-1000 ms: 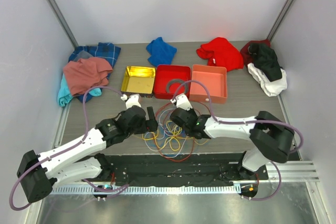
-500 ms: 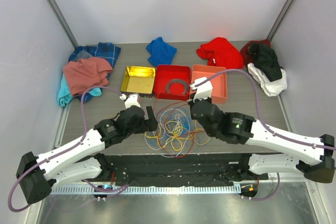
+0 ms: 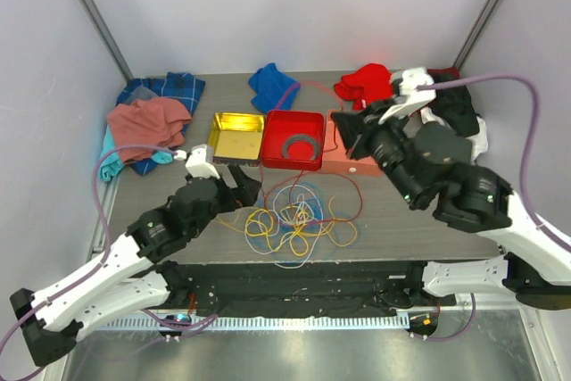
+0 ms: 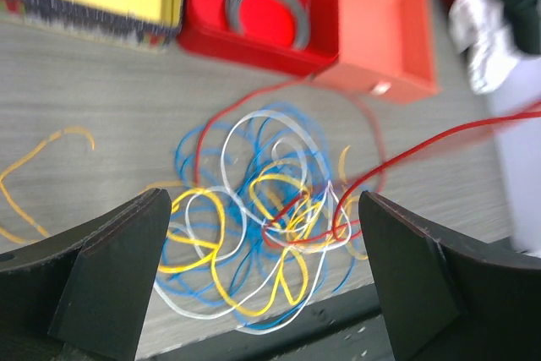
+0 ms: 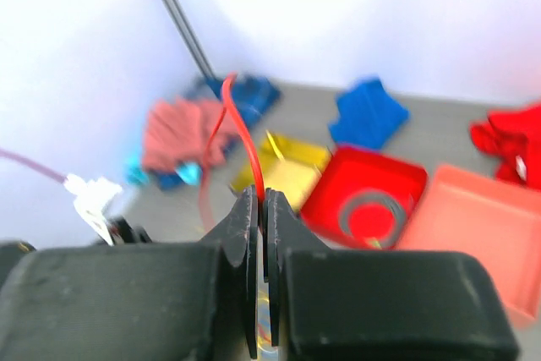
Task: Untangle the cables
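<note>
The cables (image 3: 294, 220) lie in a tangle of yellow, blue, white and red loops on the table's near middle. An orange strand (image 4: 34, 166) trails off to their left. My right gripper (image 3: 343, 136) is raised high over the salmon tray and shut on the red cable (image 5: 241, 133), which rises from the tangle (image 4: 270, 209) in a slack curve (image 4: 423, 145). Its jaws (image 5: 260, 202) pinch that cable between them. My left gripper (image 3: 244, 186) hovers open just left of the tangle, and its fingers (image 4: 110, 285) are well above the table without touching the pile.
Behind the cables stand a yellow tray (image 3: 235, 136), a red tray (image 3: 272, 156) holding a flat grey ring (image 3: 302, 145), and a salmon tray (image 3: 352, 163). Cloths lie along the back: pink (image 3: 147, 124), plaid (image 3: 169, 86), blue (image 3: 272, 86), red (image 3: 375, 88), black and white (image 3: 457, 115).
My right gripper has risen from the tangle and swung back to the right, drawing the red cable up and out. The left arm has pulled back a little and stayed open.
</note>
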`<action>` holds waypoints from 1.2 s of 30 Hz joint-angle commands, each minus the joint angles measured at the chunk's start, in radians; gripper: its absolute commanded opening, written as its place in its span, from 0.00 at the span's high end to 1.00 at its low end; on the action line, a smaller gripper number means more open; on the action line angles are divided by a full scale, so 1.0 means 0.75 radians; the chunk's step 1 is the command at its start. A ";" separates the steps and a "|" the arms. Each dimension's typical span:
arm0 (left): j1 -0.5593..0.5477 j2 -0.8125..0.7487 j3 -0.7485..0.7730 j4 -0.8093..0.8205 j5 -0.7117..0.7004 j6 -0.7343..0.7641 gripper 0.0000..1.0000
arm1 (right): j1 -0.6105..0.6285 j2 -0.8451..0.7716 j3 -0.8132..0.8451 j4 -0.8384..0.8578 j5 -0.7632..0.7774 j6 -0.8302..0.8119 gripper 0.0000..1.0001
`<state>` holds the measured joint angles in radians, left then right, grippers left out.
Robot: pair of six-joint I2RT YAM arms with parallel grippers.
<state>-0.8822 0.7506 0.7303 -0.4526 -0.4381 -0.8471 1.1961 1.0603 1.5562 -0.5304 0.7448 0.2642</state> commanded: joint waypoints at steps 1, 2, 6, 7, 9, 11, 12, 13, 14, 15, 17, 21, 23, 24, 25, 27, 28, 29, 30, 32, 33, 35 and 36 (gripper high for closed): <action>-0.002 -0.109 -0.027 0.111 -0.089 0.041 0.01 | 0.005 0.051 0.244 0.120 -0.064 -0.111 0.99; -0.002 -0.117 -0.029 0.105 -0.089 0.037 0.00 | 0.005 0.083 0.327 0.128 -0.075 -0.127 0.99; -0.002 -0.117 -0.021 0.051 -0.079 0.021 0.00 | 0.007 0.177 0.557 0.126 -0.144 -0.160 0.99; -0.002 -0.121 -0.021 0.045 -0.079 0.017 0.00 | 0.007 0.196 0.594 0.128 -0.156 -0.166 0.99; -0.002 -0.129 -0.025 0.045 -0.072 0.017 0.00 | 0.007 0.243 0.704 0.130 -0.183 -0.174 0.99; -0.002 -0.140 -0.027 0.053 -0.074 0.021 0.00 | 0.007 0.267 0.800 0.137 -0.204 -0.180 0.99; -0.002 -0.146 -0.025 0.063 -0.074 0.025 0.00 | 0.007 0.298 0.835 0.137 -0.224 -0.182 0.99; -0.002 -0.152 -0.027 0.068 -0.074 0.035 0.00 | 0.005 0.308 0.902 0.137 -0.236 -0.184 0.99; -0.002 -0.156 -0.025 0.078 -0.072 0.041 0.00 | 0.007 0.319 0.927 0.137 -0.255 -0.182 0.99; -0.002 -0.164 -0.025 0.090 -0.064 0.049 0.00 | 0.007 0.329 0.948 0.131 -0.273 -0.178 0.99; -0.002 -0.168 -0.021 0.133 -0.050 0.076 0.00 | 0.007 0.329 0.958 0.110 -0.290 -0.172 0.99; -0.002 -0.183 -0.059 0.302 0.013 0.131 0.00 | 0.007 0.272 0.811 0.124 -0.255 -0.148 0.99; -0.002 -0.187 -0.123 0.498 0.111 0.166 0.00 | 0.005 0.227 0.709 0.165 -0.243 -0.135 0.99; -0.002 -0.189 -0.149 0.568 0.152 0.170 0.00 | 0.007 0.216 0.690 0.171 -0.240 -0.129 0.99; -0.002 -0.197 -0.176 0.644 0.221 0.170 0.00 | 0.007 0.208 0.670 0.173 -0.240 -0.127 0.99; -0.002 -0.209 -0.276 0.895 0.304 0.172 0.00 | 0.007 0.202 0.662 0.173 -0.238 -0.121 0.99; -0.002 -0.213 -0.339 0.983 0.369 0.168 0.00 | 0.005 0.198 0.652 0.171 -0.234 -0.121 0.99; -0.002 -0.211 -0.364 1.047 0.394 0.164 0.00 | 0.007 0.192 0.647 0.171 -0.236 -0.121 0.99; -0.002 -0.207 -0.380 1.128 0.410 0.154 0.00 | 0.007 0.188 0.643 0.171 -0.234 -0.119 0.99; -0.004 -0.167 -0.393 1.145 0.451 0.152 0.00 | 0.005 0.182 0.627 0.171 -0.234 -0.121 0.99; -0.002 -0.144 -0.393 1.160 0.465 0.152 0.00 | 0.007 0.180 0.621 0.171 -0.234 -0.117 0.99; -0.004 -0.087 -0.399 1.192 0.504 0.138 0.00 | 0.005 0.175 0.602 0.175 -0.236 -0.115 0.99; -0.006 -0.070 -0.401 1.241 0.515 0.135 0.00 | 0.005 0.175 0.596 0.180 -0.240 -0.115 0.99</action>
<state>-0.8822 0.6559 0.4255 0.2581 -0.1413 -0.7490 1.1961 1.2186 2.0117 -0.4438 0.5674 0.1688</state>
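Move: The red cable hangs from the right hand's shut fingers; the middle of its rising strand is about 14 cm right of the open left hand, 2 cm ahead and 3 cm above it. The cable tangle is about 11 cm right and 2 cm ahead of the left hand, some 20 cm below. From the right hand the tangle is 7 cm left, 3 cm ahead and 45 cm below. Beyond it lie the red tray, 26 cm ahead and 9 cm left, and the salmon tray, 26 cm ahead and 8 cm right. The red cable, still pinched in the right hand, is hauled up above the tangle by about 20 cm, then let down some 5 cm as the hand eases off, its fingers tipped further upward. The left hand first rises a little and pauses, then swings some 6 cm to the right towards the hanging strand, rising slightly more, its wide-open fingers tipping up and turning clockwise; no touch on the cable can be seen. ##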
